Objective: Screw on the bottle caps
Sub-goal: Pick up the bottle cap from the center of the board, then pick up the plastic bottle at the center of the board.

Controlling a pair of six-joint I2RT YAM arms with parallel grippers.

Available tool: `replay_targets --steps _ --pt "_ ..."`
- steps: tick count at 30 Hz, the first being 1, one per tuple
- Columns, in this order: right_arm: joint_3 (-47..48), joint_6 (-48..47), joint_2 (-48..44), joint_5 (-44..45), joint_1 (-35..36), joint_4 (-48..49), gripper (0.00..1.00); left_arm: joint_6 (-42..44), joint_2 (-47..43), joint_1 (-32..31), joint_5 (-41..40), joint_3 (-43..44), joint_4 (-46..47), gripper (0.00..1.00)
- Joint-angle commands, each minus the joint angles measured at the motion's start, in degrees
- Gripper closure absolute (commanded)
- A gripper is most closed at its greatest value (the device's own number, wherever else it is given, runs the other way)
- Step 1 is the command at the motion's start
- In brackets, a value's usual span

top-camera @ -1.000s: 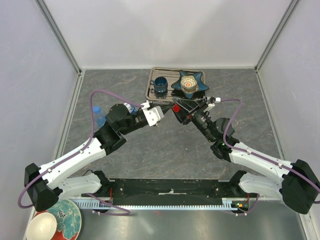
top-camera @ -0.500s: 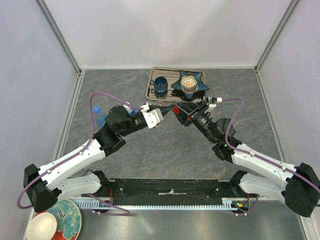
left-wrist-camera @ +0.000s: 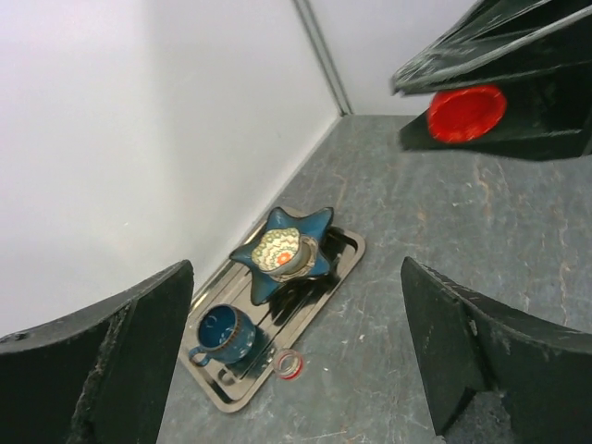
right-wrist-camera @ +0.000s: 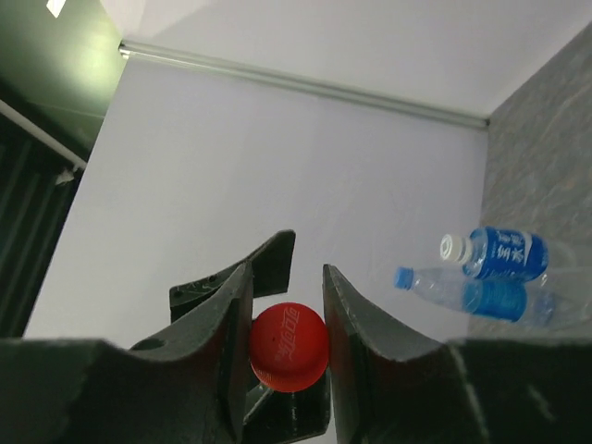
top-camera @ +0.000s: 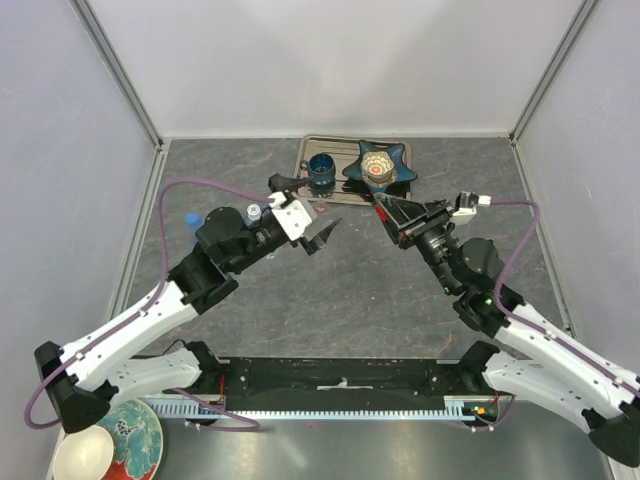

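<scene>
My right gripper is shut on a red bottle cap, held up off the table in front of the tray. Left of it, my left gripper stands wide open with nothing between its fingers. A small clear round mouth with a red ring stands by the tray's front edge. Two bottles are at the far left: one blue-labelled with a white cap, one clear with a blue cap. The left arm partly hides them in the top view.
A metal tray at the back holds a dark blue cup and a blue star-shaped dish with a patterned bowl in it. White walls close the table on three sides.
The left gripper has opened and drawn back to the left. The right gripper has closed on the red cap and moved away to the right with it.
</scene>
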Motion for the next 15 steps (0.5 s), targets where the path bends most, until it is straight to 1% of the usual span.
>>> replay_targets --steps 1,2,3,4,5,6,7,8,10,11,15 --pt "8.7 -12.7 -4.3 10.4 -0.2 -16.1 0.68 -8.8 -0.5 1.2 -8.3 4.8 -6.0 0.01" --pt "9.6 -16.6 -5.8 11.9 -0.2 -17.9 0.69 -11.3 1.2 2.1 -8.5 6.6 -10.8 0.01" --pt "11.1 -18.5 -6.9 14.4 -0.2 -20.2 0.69 -13.8 4.0 5.4 -5.7 11.7 -15.1 0.01" --pt "11.7 -20.4 -8.9 15.5 -0.2 -21.4 0.69 -20.1 9.1 7.8 -2.9 14.3 -19.1 0.01" --pt "12.3 -21.9 -9.8 16.7 -0.3 -22.3 0.69 -22.7 11.9 9.9 0.0 16.6 -26.4 0.01" --pt "13.4 -25.1 -10.7 18.4 -0.2 -24.5 0.69 -24.5 13.9 12.4 2.3 19.8 -28.6 0.01" --pt "13.9 -26.2 -12.2 19.3 -0.2 -25.2 0.69 -24.9 17.3 12.7 5.1 20.8 -30.5 0.01" --pt "14.2 -27.2 -12.9 19.8 -0.2 -26.0 0.68 -24.9 18.7 12.6 5.7 21.6 -32.4 0.01" --pt "14.9 -29.5 -14.3 20.7 -0.2 -27.2 0.68 -25.0 21.5 12.7 5.7 23.8 -33.6 0.01" --pt "15.0 -29.8 -14.7 20.8 -0.2 -27.4 0.68 -26.5 24.1 12.8 5.4 24.5 -33.8 0.01" --pt "16.0 -31.5 -15.1 20.9 -0.2 -28.2 0.68 -29.3 28.7 14.4 5.9 24.6 -29.4 0.01"
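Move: Out past the open left fingers, the clear, red-rimmed bottle cap lies on the board about 18 cm ahead, 3 cm to the left and some 35 cm below. The blue mug stands 7 cm beyond the cap, the star dish about 8 cm farther out and 16 cm right of it, and the white-capped bottle 9 cm nearer and 14 cm left of it. From the right hand, the cap is roughly 18 cm ahead and 15 cm left, 36 cm below. Reaching forward about 10 cm almost level, then sinking some 11 cm, the left hand closes in on the clear cap by the tray, pitching its wide-open fingers down about 45 degrees. The right hand keeps its pinch on the red cap and swings off to the right and up, turning clockwise as it rolls. ##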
